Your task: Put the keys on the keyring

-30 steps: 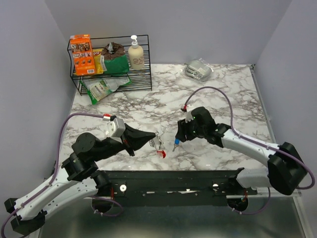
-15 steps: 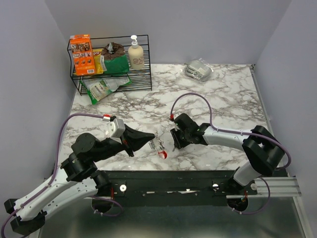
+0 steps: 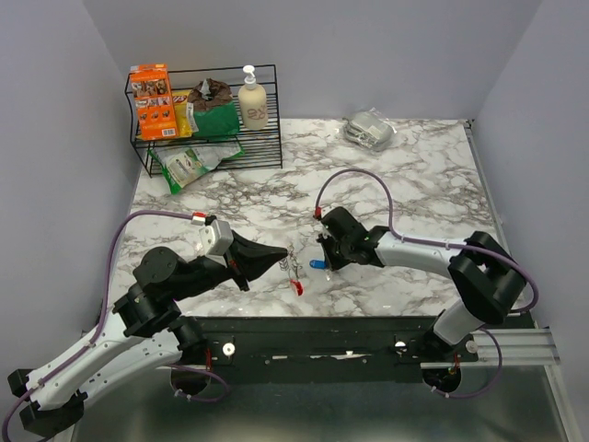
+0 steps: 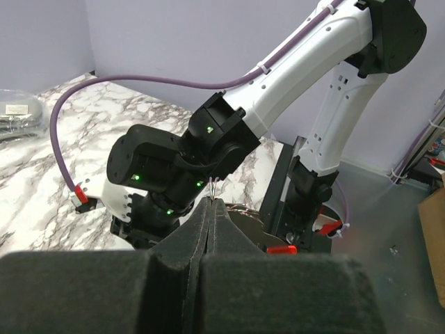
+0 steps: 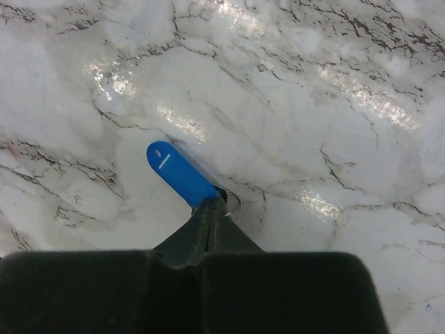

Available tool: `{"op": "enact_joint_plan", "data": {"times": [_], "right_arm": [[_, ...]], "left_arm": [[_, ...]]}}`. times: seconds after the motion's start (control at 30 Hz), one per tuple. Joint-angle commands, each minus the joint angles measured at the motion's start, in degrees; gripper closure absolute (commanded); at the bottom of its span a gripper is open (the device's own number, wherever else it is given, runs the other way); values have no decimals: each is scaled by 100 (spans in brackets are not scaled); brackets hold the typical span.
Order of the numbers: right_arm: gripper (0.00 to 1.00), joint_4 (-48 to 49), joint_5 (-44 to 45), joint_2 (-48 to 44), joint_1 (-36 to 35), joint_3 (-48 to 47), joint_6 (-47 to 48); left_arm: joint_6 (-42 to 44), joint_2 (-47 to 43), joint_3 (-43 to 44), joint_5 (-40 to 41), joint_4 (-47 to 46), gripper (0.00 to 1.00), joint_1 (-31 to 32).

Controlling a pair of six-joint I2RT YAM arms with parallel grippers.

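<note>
The keyring (image 3: 293, 268), a short silver chain ending in a red clip (image 3: 298, 287), hangs from my left gripper (image 3: 286, 254), which is shut on its top. In the left wrist view a thin wire loop (image 4: 213, 186) sticks out of the shut left gripper (image 4: 211, 202). One of the keys, blue-headed (image 3: 317, 264), lies low over the marble just right of the keyring. My right gripper (image 3: 326, 261) is shut on its ring end. The right wrist view shows the blue head (image 5: 177, 170) and a small silver ring (image 5: 236, 202) at the shut right gripper (image 5: 214, 204). No other key shows.
A black wire rack (image 3: 258, 147) with boxes, packets and a soap bottle (image 3: 252, 98) stands at the back left. A clear plastic bag with a grey thing in it lies at the back. The black base rail (image 3: 313, 333) runs along the near edge. Grey walls close in both sides.
My right gripper moved left toward the keyring, came down low and went from open to shut on the blue key. The left arm and the keyring stayed still.
</note>
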State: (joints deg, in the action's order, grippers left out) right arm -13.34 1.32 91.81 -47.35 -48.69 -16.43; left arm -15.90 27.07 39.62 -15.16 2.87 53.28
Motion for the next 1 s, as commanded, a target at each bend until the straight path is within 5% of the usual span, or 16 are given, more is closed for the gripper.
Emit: {"op": "enact_joint_plan", "data": {"times": [0.0, 0.4, 0.47, 0.5, 0.6, 0.97], "right_arm": [[100, -160, 0, -330, -37, 105, 122], [99, -151, -88, -1042, -37, 219, 456], [86, -134, -264, -999, -37, 228, 544], [67, -125, -264, -981, -37, 219, 579], [50, -37, -308, -911, -46, 254, 684], [49, 7, -291, -216, -37, 52, 711]], "left_arm": [[25, -44, 2, 127, -33, 100, 25], [122, -9, -94, 154, 143, 100, 25], [122, -9, -121, 162, 126, 100, 25], [114, -9, -147, 162, 117, 100, 25], [96, 0, -165, 145, 117, 100, 25], [70, 35, -217, 92, 55, 100, 25]]}}
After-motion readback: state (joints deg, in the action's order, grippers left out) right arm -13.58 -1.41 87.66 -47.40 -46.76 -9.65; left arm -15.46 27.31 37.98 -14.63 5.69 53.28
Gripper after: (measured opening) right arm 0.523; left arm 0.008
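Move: The key lies practically beneath my shut right fingertips, about 2 cm back and 1 cm below. Its blue tag stretches from there to the left, its middle roughly 2 cm left of that hand, level fore and aft and 1 cm below. The keyring hangs from my left fingers, some 12 cm back, 8 cm left and 30 cm above my right hand. From my left hand the key is about 11 cm ahead, 9 cm right and 33 cm below. I come up off the tag's ring end with my right fingers shut, rising about 5 cm, then open them roughly halfway and sink some 3.5 cm back towards the key, easing slightly back and turning the hand a little counter-clockwise. Meanwhile my left hand lowers the keyring about 2.5 cm, its fingers staying shut on it. ##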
